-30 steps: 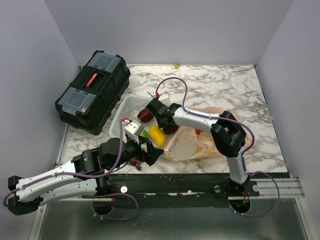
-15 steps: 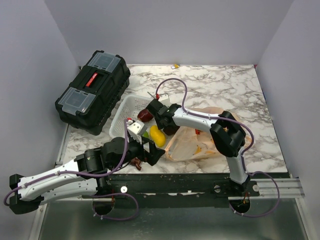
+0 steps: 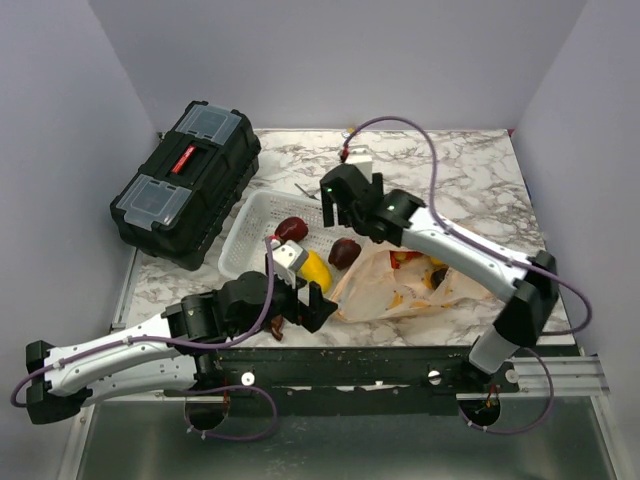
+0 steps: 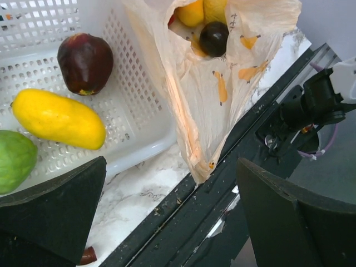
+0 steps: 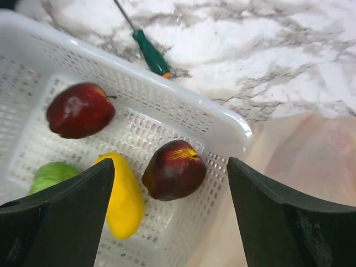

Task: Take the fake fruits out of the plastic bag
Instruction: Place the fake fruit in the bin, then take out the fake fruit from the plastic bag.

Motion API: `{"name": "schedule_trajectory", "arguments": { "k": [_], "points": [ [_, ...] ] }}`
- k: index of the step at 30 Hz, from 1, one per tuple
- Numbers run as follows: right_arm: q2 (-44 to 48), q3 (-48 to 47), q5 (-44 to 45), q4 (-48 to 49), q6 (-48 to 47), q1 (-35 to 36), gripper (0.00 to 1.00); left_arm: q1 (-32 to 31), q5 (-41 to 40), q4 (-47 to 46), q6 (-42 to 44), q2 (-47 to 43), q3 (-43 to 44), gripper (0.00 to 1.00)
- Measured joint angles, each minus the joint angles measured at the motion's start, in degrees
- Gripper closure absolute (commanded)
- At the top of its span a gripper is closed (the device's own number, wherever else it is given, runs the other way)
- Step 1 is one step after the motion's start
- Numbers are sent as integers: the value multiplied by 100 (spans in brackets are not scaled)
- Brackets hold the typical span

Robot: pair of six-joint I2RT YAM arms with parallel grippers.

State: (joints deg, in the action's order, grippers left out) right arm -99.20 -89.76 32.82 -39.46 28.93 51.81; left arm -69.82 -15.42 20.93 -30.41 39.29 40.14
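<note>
The plastic bag (image 3: pixel 380 290) lies crumpled at the table's front, right of the white basket (image 3: pixel 243 222). Fake fruits still show inside the bag: a dark purple one (image 4: pixel 214 38) and yellow-orange ones (image 4: pixel 192 11). In the basket lie a red apple (image 5: pixel 80 109), a dark red fruit (image 5: pixel 174 169), a yellow mango (image 4: pixel 58 118) and a green fruit (image 4: pixel 14 161). My right gripper (image 3: pixel 338 215) hangs open above the basket's right end, nothing between its fingers. My left gripper (image 3: pixel 305 308) is open and empty, high over the front edge beside the bag's corner.
A black toolbox (image 3: pixel 185 180) stands at the back left. A green-handled screwdriver (image 5: pixel 150 53) lies on the marble behind the basket. A small brown object (image 3: pixel 272 328) sits at the front edge by my left gripper. The black front rail (image 4: pixel 222 183) runs under the bag's tip.
My right gripper has opened wider and risen back from the basket, leaving the dark red fruit lying there. My left arm has crept a little to the right.
</note>
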Motion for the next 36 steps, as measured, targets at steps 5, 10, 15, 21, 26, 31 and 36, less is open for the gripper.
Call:
{"name": "schedule_trajectory", "arguments": {
  "k": [5,10,15,21,26,31,36],
  "points": [
    [1394,396,310,-13,179,-2,18,11,131,-101,4,341,35,1],
    [2376,1156,494,-236,546,-2,22,24,223,-199,61,691,129,2],
    [3158,2105,518,-675,1091,0,26,50,225,-284,90,999,260,7],
    [3974,3058,538,-1161,1921,-2,31,74,380,-433,85,1237,258,18],
    [4168,3569,586,-1355,2470,-2,35,76,527,-570,79,1436,236,43],
    [3779,3753,734,-1419,2872,-20,46,81,601,-599,46,1558,192,72],
    [3305,3797,820,-1255,3005,-94,49,81,667,-605,15,1460,101,94]
  ]
}}
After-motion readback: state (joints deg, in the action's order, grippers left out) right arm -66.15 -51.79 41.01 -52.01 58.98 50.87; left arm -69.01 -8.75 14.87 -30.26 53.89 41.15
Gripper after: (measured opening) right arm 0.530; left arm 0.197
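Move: Some 5 cm to the left hand's right, level with it in depth and about 5 cm lower, is the bag's near-left rim corner; the yellow fruit in the bin lies about 17 cm ahead of that hand and 16 cm below. The dark fruit in the bag is 23 cm right, 6 cm back and 14 cm below the right hand, with the bag's red fruit about 10 cm left of it and 4 cm farther out. The dark red fruit in the bin sits 14 cm directly beneath the right hand. From the left hand, the dark fruit is about 15 cm ahead, 30 cm right and 16 cm lower. Swinging away from the bin, the right hand travels about 17 cm right and 11 cm back to the bag's mouth, rising some 8 cm before sinking 14, turning about 25 degrees clockwise and partly closing its empty fingers. Meanwhile the left hand slides right and down some 6 cm and shuts its wide-open fingers on the bag's rim corner, pinching the film. ##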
